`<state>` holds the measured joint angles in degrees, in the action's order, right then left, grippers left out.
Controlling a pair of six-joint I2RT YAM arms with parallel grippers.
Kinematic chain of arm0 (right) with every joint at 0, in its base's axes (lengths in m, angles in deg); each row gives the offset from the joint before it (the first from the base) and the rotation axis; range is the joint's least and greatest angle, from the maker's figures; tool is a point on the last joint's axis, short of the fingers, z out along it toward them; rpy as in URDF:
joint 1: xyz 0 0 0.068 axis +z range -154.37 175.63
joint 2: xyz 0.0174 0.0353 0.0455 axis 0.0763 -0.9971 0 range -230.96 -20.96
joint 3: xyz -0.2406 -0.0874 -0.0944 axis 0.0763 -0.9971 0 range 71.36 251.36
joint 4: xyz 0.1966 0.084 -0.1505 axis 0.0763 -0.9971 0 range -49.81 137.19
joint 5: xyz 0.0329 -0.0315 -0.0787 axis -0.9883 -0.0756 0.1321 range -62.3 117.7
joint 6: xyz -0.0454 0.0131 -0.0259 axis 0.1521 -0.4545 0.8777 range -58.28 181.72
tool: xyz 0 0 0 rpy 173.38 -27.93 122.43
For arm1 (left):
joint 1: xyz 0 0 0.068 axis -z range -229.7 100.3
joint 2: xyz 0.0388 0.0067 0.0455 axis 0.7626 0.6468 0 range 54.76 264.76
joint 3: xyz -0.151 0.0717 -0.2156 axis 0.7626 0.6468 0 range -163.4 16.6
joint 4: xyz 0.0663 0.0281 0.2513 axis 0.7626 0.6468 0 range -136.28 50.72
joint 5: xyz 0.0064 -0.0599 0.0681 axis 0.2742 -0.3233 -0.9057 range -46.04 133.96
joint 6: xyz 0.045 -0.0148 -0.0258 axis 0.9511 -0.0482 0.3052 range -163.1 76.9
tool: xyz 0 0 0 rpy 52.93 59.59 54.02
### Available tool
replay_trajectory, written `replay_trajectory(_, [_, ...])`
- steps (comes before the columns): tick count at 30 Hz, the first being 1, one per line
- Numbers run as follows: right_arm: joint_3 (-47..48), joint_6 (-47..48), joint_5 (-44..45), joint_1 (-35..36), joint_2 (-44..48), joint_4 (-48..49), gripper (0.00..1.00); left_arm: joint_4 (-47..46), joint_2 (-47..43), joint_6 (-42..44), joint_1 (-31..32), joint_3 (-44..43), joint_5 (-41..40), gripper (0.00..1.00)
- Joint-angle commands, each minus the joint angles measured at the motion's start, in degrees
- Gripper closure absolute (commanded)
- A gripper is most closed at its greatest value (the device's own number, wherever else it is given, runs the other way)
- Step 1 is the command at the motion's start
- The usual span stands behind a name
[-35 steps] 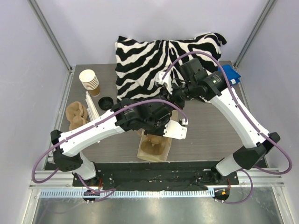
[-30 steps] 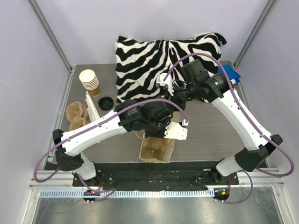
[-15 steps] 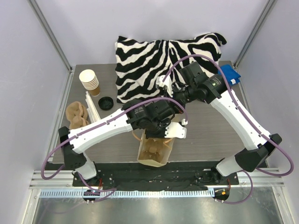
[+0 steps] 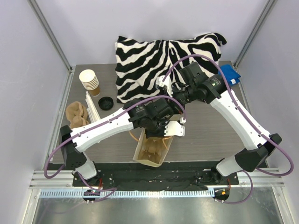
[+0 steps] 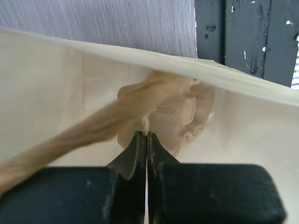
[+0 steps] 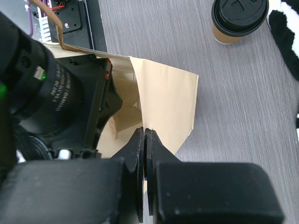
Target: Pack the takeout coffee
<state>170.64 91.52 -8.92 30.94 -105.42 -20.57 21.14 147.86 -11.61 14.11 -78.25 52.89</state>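
The takeout coffee, a brown cup with a black lid, stands on the table beyond the bag in the right wrist view; the arms hide it in the top view. A kraft paper bag stands near the front edge. My left gripper is shut on nothing, reaching down inside the paper bag, beside its twisted handle. The right gripper is shut on the rim of the bag. A moulded pulp carrier lies inside the bag.
A stack of unlidded cups, a loose black lid, white sticks and pulp carriers sit at the left. A zebra cloth covers the back. A blue object lies at the back right.
The left arm has swung its elbow rightward and the bag has shifted a little toward the near edge and left, tilting. The right arm has barely moved. Both grippers stay shut.
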Motion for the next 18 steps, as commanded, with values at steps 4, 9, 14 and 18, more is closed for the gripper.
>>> replay_trajectory(4, [-0.41, -0.18, -2.58, 0.37, 1.59, 1.85, 0.99, -2.2, -0.9, -0.72, -0.88, 0.63, 0.57, 0.84])
replay_trajectory(9, [-1.81, -0.36, -2.23, 0.46, 2.02, 2.2, 0.99, -0.98, -1.25, -1.16, -0.88, -3.32, -0.23, 0.64])
replay_trajectory(14, [-2.25, -0.8, -2.4, 0.46, 2.37, 2.29, 0.99, 0.08, -1.78, -1.95, -0.88, -6.83, -0.67, 0.52])
replay_trajectory(18, [-3.13, -0.8, -1.96, 0.46, 3.17, 2.47, 0.99, -0.62, -2.83, -2.83, -0.53, -8.68, -1.1, 0.45])
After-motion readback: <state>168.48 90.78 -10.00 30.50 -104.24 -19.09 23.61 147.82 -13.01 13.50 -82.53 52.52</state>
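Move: The left fingers are down inside the paper bag, shut on the cup carrier, whose middle lies about 8 cm below them, some 2 cm back and 2 cm to the right. The bag rim pinched by the right hand is about 6 cm ahead, 4 cm right and 9 cm above; the black-lidded coffee stands outside, roughly 13 cm ahead and 10 cm left, 14 cm lower. From the right hand the carrier lies about 8 cm back, 2 cm left and 17 cm below. Let the cup carrier go inside the bag: open the left gripper to about half its range, keeping the hand almost in place at first, then, with the fingers still spreading, draw it straight up about 2 cm, away from the carrier. Keep the right fingers shut on the bag's rim and hold that hand nearly still. ##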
